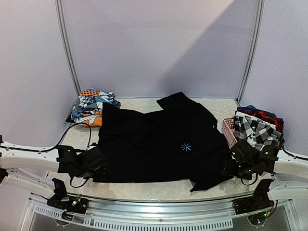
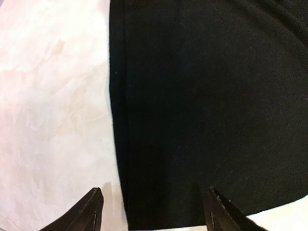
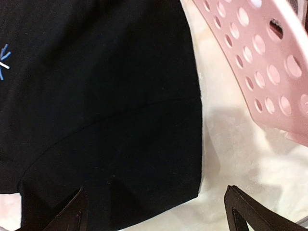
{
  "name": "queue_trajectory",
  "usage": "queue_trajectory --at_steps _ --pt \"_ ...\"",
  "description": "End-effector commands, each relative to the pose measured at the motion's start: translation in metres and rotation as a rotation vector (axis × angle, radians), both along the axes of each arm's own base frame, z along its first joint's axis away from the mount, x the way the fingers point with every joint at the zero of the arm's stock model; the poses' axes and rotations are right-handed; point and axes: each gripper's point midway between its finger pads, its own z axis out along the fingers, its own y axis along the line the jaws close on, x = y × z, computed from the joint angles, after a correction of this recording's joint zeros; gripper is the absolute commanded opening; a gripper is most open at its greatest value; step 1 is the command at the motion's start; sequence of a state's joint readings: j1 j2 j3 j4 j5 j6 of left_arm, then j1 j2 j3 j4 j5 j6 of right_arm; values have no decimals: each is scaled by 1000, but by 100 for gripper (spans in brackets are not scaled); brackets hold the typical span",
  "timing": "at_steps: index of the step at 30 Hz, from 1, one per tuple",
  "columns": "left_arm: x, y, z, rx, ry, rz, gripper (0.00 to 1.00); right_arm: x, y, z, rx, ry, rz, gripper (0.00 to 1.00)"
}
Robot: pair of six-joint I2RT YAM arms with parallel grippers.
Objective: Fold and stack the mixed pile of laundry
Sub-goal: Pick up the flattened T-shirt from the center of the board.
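A large plain black garment (image 1: 154, 144) with a small blue star mark (image 1: 186, 147) lies spread flat across the middle of the table. My left gripper (image 1: 100, 167) hovers open over its near left corner. In the left wrist view the black garment (image 2: 202, 110) fills the space between the fingertips (image 2: 91, 211), and its hem corner lies between them. My right gripper (image 1: 230, 168) is open over the near right corner. In the right wrist view the black garment (image 3: 106, 106) ends in a corner between the wide-set fingertips (image 3: 243, 209). Neither gripper holds anything.
Folded orange-blue-white printed pieces (image 1: 91, 107) sit at the back left. A pink perforated basket (image 1: 228, 129) stands at the right, holding a black-and-white checked garment (image 1: 257, 131) and a red/navy plaid one (image 1: 262, 114). The basket's wall (image 3: 260, 62) is close to my right gripper.
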State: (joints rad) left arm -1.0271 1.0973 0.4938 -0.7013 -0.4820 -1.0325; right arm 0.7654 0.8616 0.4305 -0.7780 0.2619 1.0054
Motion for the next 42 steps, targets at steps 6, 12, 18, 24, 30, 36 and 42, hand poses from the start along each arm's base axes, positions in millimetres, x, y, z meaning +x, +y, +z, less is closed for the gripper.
queue_trajectory --at_steps 6,12,18,24,30,36,42 --pt "-15 19 0 -3 50 57 66 5 8 4 36 -29 12 99" --pt "-25 19 -15 11 118 42 61 2 5 8 47 -42 12 99" --pt "-35 16 -27 0 179 27 56 1 5 16 66 -63 27 99" --pt "-43 21 -36 6 212 22 46 1 7 18 81 -73 35 99" --pt "-44 13 -46 -27 226 12 30 -1 6 14 80 -59 31 99" --pt "-41 11 -60 -36 214 27 0 -3 8 14 94 -57 43 99" --pt "-21 22 -38 22 106 48 0 -6 26 9 164 -35 114 99"
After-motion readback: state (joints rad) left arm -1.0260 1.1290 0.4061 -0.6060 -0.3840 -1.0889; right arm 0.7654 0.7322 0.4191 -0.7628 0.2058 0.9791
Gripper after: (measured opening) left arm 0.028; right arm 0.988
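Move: The T-shirt's near left corner lies just under my open left hand, about 4 cm below, 2 cm back and 1 cm to the left. The blue star print on the shirt is some 16 cm ahead and 37 cm to the right. The patterned bundle stands roughly 36 cm ahead and 5 cm left. From my right hand that same corner is about 55 cm left, 3 cm back and 4 cm below. I bring my left hand back and down about 3.5 cm, easing slightly left onto the near left corner and tipping the fingers some 10 degrees more towards straight down. Then I shut them, pinching the near hem by the corner, while drifting right and forward a couple of centimetres. My right hand rises about 2 cm over the sleeve, fingers still wide open. ##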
